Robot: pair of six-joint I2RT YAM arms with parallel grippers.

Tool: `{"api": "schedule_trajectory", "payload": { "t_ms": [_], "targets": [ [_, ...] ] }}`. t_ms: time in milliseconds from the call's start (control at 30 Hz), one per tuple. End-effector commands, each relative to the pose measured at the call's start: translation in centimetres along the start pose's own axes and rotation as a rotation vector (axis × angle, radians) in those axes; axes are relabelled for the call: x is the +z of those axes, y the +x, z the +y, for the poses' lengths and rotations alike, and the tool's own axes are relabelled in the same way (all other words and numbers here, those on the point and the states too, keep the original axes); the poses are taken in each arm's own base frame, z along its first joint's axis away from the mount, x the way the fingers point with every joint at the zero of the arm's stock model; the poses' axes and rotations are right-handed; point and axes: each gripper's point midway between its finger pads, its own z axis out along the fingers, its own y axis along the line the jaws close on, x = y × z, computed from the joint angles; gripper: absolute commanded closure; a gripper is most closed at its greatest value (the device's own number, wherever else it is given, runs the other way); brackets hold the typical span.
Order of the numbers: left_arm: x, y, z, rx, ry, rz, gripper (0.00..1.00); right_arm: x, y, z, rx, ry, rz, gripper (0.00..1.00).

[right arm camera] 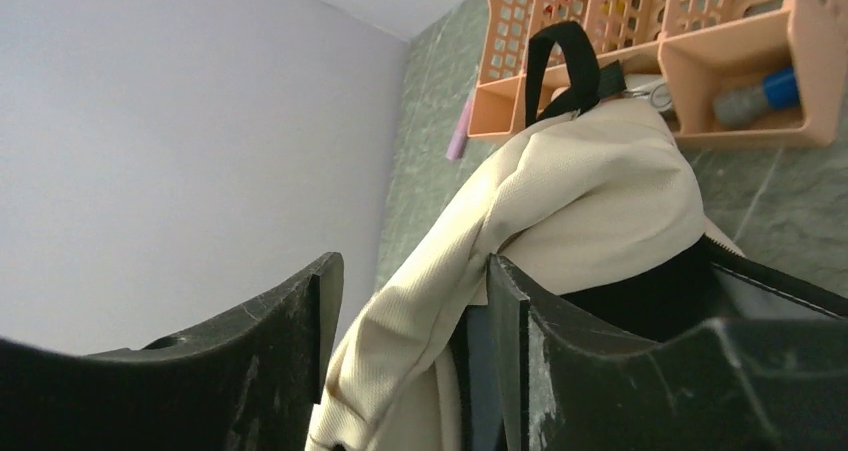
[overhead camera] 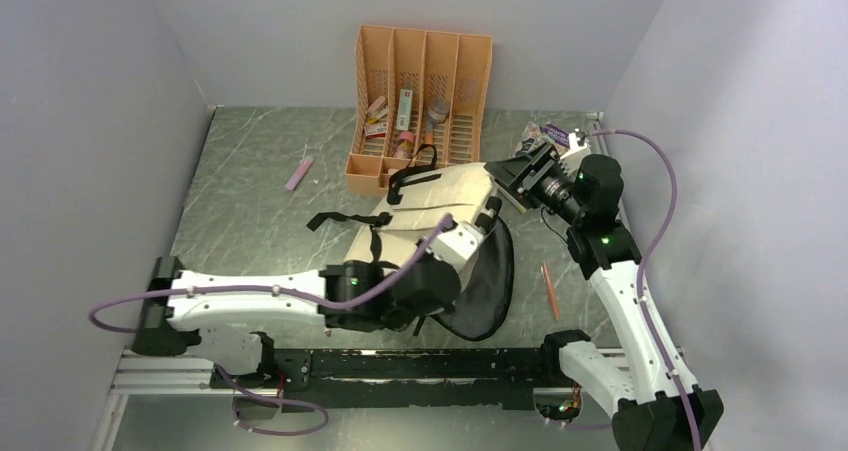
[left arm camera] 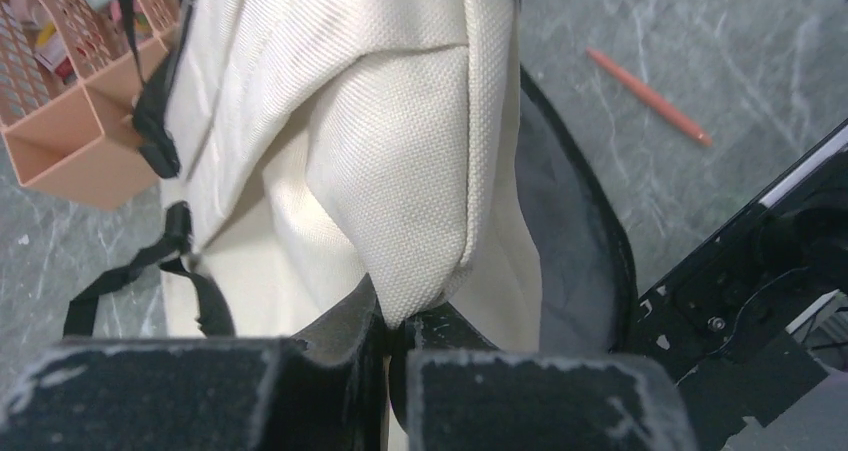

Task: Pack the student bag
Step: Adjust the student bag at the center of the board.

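The cream student bag (overhead camera: 440,186) lies in the middle of the table, its dark-lined flap (overhead camera: 490,281) hanging open toward the near edge. My left gripper (overhead camera: 490,214) is shut on a fold of the bag's cream fabric (left arm camera: 400,151), pinched right at the fingertips (left arm camera: 400,336). My right gripper (overhead camera: 505,181) is at the bag's far right corner. Its jaws (right arm camera: 415,281) stand apart, open, with a twisted band of the bag's fabric (right arm camera: 600,191) running between them and lying against the right finger (right arm camera: 515,331).
An orange slotted organiser (overhead camera: 420,91) with small items stands just behind the bag, also in the left wrist view (left arm camera: 70,121) and the right wrist view (right arm camera: 700,61). An orange pen (overhead camera: 549,289) lies right of the bag. A pink stick (overhead camera: 298,173) lies far left. A book sits at back right.
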Motion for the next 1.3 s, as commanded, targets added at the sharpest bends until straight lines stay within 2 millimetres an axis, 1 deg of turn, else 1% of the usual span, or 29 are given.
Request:
{"api": "schedule_trajectory", "payload": {
  "t_ms": [0,67,233,400,533,667,833,900,1000,1133,1167,1267],
  "targets": [
    [-1.5,-4.6,1.2,-0.049,0.081,-0.120,0.95,-1.3,-1.3,0.8,-0.164,0.008,-0.059,0.40],
    [-2.2,-5.7,2.2,-0.057,0.105,-0.148,0.95,-2.0,-1.7,1.1,-0.214,0.015,-0.083,0.38],
    [-3.4,-8.1,5.9,-0.097,0.142,-0.210,0.95,-3.6,-3.1,0.8,-0.321,0.076,-0.163,0.36],
    [-4.2,-10.0,9.4,-0.135,0.122,-0.260,0.95,-5.2,-4.0,0.7,-0.376,0.114,-0.231,0.34],
    [-4.4,-11.2,11.3,-0.149,0.099,-0.279,0.95,-6.3,-4.5,0.6,-0.392,0.138,-0.280,0.32],
    [-5.0,-13.5,12.8,-0.177,0.093,-0.331,0.95,-6.8,-4.5,-0.6,-0.396,0.184,-0.301,0.30],
    [-5.1,-15.5,15.2,-0.204,0.040,-0.359,0.95,-6.5,-3.1,-4.2,-0.347,0.296,-0.244,0.28],
    [-4.9,-15.9,16.3,-0.219,0.012,-0.362,0.95,-6.3,-2.0,-6.0,-0.313,0.338,-0.211,0.26],
    [-4.4,-16.3,17.4,-0.252,-0.013,-0.351,0.95,-6.2,-0.4,-8.1,-0.265,0.374,-0.172,0.24],
    [-3.8,-16.4,18.5,-0.298,-0.052,-0.336,0.95,-5.8,2.2,-10.2,-0.199,0.380,-0.103,0.22],
    [-3.8,-16.4,18.7,-0.307,-0.058,-0.336,0.95,-5.6,3.1,-10.5,-0.186,0.362,-0.072,0.21],
    [-3.7,-16.6,19.2,-0.330,-0.065,-0.345,0.95,-4.6,5.5,-10.9,-0.142,0.284,0.007,0.12]
  ]
}}
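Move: The left hand already pinches the bag's cream cloth; the bag's middle lies about 8 cm ahead, 8 cm left and 12 cm below. From that hand, the organizer is some 32 cm ahead and 9 cm left, the red pen about 21 cm right and 1 cm back. The half-open right hand has cloth between its fingers, the bag's middle roughly 9 cm back, 13 cm left and 18 cm below. Left hand, still pinching the bag, lifts up-forward-left some 20 cm; right opens wider, moves right, then drops. ##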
